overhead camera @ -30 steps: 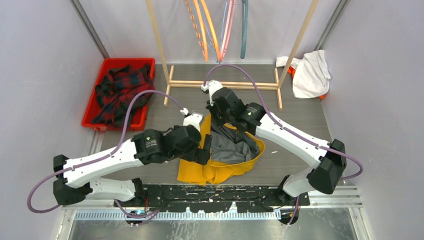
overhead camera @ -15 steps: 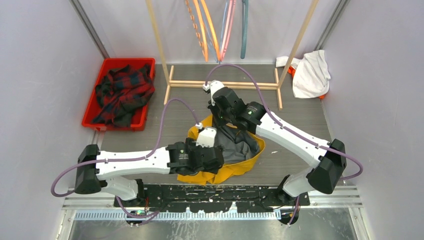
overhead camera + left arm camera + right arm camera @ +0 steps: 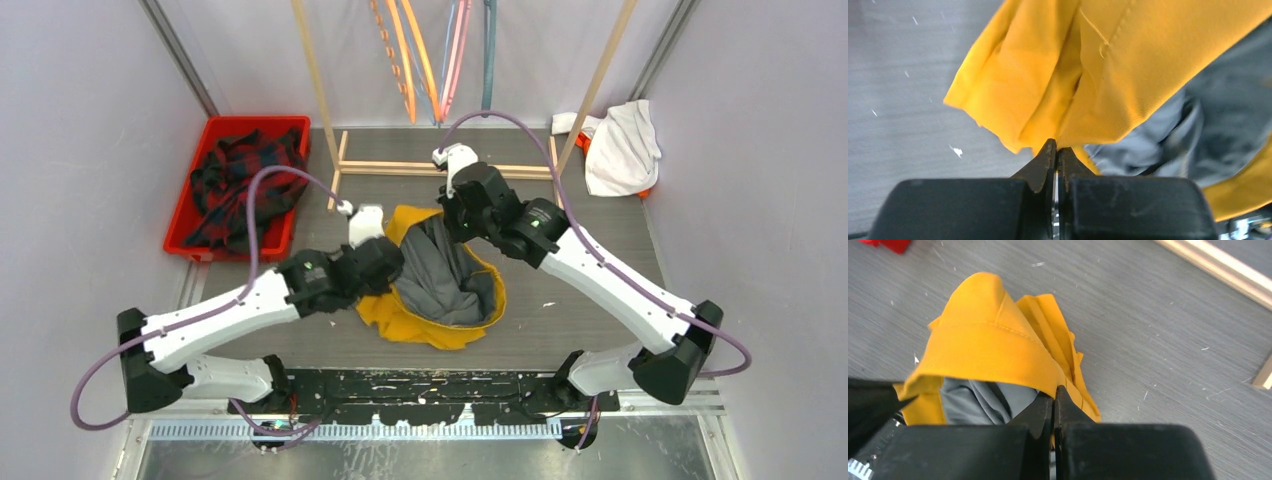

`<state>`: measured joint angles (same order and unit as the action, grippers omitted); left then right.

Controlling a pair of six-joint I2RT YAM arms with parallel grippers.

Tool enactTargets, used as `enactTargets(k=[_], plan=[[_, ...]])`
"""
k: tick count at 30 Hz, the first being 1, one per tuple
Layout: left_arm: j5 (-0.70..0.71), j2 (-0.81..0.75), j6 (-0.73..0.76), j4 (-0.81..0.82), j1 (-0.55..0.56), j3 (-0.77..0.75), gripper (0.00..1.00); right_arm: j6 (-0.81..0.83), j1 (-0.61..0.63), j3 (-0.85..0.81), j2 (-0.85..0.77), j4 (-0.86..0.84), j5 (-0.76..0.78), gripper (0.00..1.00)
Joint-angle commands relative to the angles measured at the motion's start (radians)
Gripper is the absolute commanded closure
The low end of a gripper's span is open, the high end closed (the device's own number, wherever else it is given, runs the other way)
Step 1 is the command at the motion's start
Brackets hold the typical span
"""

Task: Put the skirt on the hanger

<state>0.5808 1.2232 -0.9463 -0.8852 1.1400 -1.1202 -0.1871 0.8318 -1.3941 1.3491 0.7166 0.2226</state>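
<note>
The skirt (image 3: 440, 330), yellow with a grey lining, lies bunched mid-table with its waist pulled open. My left gripper (image 3: 388, 268) is shut on its left yellow edge; the left wrist view shows the closed tips (image 3: 1056, 147) pinching a fold of the skirt (image 3: 1128, 65). My right gripper (image 3: 455, 218) is shut on the far rim, where the right wrist view shows the tips (image 3: 1054, 390) clamped on the skirt's waistband (image 3: 983, 340). Several coloured hangers hang from the rack at the back, among them an orange hanger (image 3: 405, 60), well beyond both grippers.
A red bin (image 3: 178, 215) at the back left holds a plaid cloth (image 3: 245, 185). A white cloth (image 3: 620, 145) lies at the back right. The wooden rack's base (image 3: 450, 168) and slanted posts (image 3: 315, 80) stand just behind the skirt.
My left gripper swung to the skirt's near side, came back to its left edge and shut on it. The right gripper carried the far edge back and right, opening the waist.
</note>
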Motion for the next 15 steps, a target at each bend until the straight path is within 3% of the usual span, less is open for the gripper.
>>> enactTargets(k=[1,8,15], plan=[[-0.004,-0.049,0.184,-0.032,-0.124,-0.196,1.0,0.006,-0.003,-0.111,-0.097,-0.022,0.066,0.99],[-0.001,0.017,0.326,-0.124,-0.199,-0.484,1.0,0.023,-0.006,-0.215,-0.136,0.023,0.176,0.99],[-0.006,0.029,0.356,-0.172,-0.225,-0.542,1.0,0.02,-0.007,-0.187,-0.185,0.071,0.196,0.99]])
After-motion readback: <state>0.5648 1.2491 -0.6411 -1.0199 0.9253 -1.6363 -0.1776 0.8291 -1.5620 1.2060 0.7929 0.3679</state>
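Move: The yellow skirt is already pinched at its waistband by both hands. Its middle sags about 9 cm to the left hand's right, level with it front to back, and 8 cm below. From the right hand it hangs about 9 cm back, 1 cm left and 15 cm lower. The rack's base bar is centred some 36 cm ahead of the left hand and 12 cm to its right, 18 cm below; the red bin lies about 33 cm ahead and 37 cm to the left, 14 cm below. The skirt's waistband is hoisted and spread between the two shut grippers. The left rises fast, about 16 cm, with some 6 cm forward towards the rack and a little left; the right rises about 11 cm while drawing to its right, away from the left hand. Both tip their fingers upward by roughly 15 degrees and keep their pinch, easing off near the top. ##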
